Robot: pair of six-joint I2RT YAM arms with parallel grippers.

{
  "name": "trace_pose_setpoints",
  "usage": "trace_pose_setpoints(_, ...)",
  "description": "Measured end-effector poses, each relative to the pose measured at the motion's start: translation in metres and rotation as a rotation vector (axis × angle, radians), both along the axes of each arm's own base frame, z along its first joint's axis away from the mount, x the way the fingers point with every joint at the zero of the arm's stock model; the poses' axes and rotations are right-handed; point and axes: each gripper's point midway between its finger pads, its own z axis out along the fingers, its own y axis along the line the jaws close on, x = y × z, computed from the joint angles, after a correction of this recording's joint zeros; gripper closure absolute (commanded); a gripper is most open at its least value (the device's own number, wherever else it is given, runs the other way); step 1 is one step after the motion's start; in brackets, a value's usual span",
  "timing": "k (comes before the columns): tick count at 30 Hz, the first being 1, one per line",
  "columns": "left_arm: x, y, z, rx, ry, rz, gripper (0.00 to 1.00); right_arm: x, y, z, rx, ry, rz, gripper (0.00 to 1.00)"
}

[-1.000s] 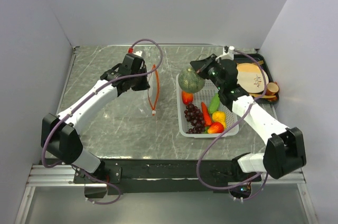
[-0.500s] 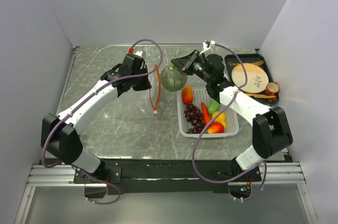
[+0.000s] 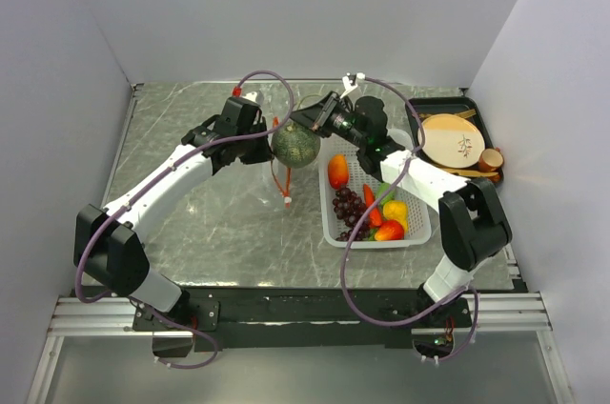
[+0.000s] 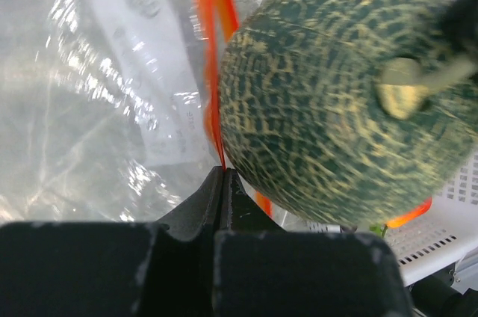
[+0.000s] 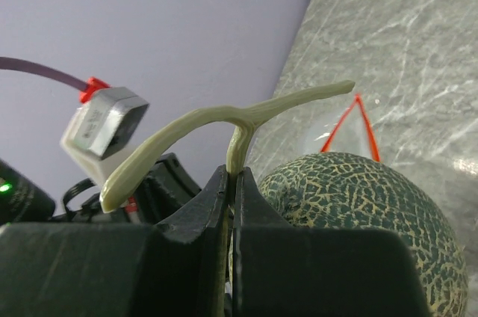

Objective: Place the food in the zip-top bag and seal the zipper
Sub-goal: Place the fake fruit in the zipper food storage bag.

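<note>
A dark green netted melon (image 3: 295, 145) hangs by its pale stem (image 5: 224, 119) from my right gripper (image 3: 312, 120), which is shut on that stem. It hovers right at the mouth of the clear zip-top bag (image 3: 265, 168), against the orange-red zipper (image 3: 279, 173). My left gripper (image 4: 222, 175) is shut on the zipper strip (image 4: 209, 48) and holds the mouth edge up, with the melon (image 4: 336, 115) close beside it. The other food lies in the white basket (image 3: 422, 233): purple grapes (image 3: 349, 206), an orange-red tomato (image 3: 337, 171), a carrot (image 3: 369, 196), and yellow (image 3: 396, 212) and red (image 3: 388, 230) pieces.
A black tray (image 3: 477, 107) at the back right holds a tan wooden disc (image 3: 448, 140) and a small brown cup (image 3: 491, 158). White walls close in the marble table on the left, back and right.
My right arm has carried the melon leftward from above the basket to the bag's mouth. The left arm and the bag have stayed where they were.
</note>
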Motion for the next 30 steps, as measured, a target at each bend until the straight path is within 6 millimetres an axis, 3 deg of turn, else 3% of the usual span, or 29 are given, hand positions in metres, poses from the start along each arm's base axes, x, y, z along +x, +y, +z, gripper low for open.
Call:
trace_pose_setpoints(6,0.0,0.0,0.0,-0.001,-0.001,0.0,0.99,0.004,0.003,-0.017,-0.016,0.034,0.001,1.0)
trace_pose_setpoints(15,0.003,-0.001,0.006,-0.009,-0.018,0.003,0.99,0.005,0.002,-0.022,-0.031,0.045,-0.002,1.0)
trace_pose_setpoints(24,0.008,-0.002,0.01,-0.019,-0.038,0.016,0.99,0.004,-0.004,-0.051,-0.119,0.12,-0.031,1.0)
trace_pose_setpoints(30,0.01,-0.004,0.013,-0.03,-0.05,0.018,0.99,0.006,-0.006,-0.055,-0.132,0.129,-0.043,1.0)
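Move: The right hand holds the melon by its stem, with the bag's open mouth about 15 cm below it, roughly 5 cm back and 4 cm to its left. Below this hand, the orange mango lies about 10 cm to the right and 11 cm back, in the white basket, whose middle is some 19 cm right and 16 cm back. From the left hand, which pinches the bag's rim, the melon is about 6 cm to the right, 1 cm ahead and 2 cm higher. Downwards in two steps with a brief halt between, the right hand lowers the melon about 5 cm beside the raised rim to the bag's mouth, its fingers dipping some 10 degrees as they keep the stem pinched. Once that is under way, the left hand, still pinching the rim, eases up and forward, a bit over a centimetre each way. ##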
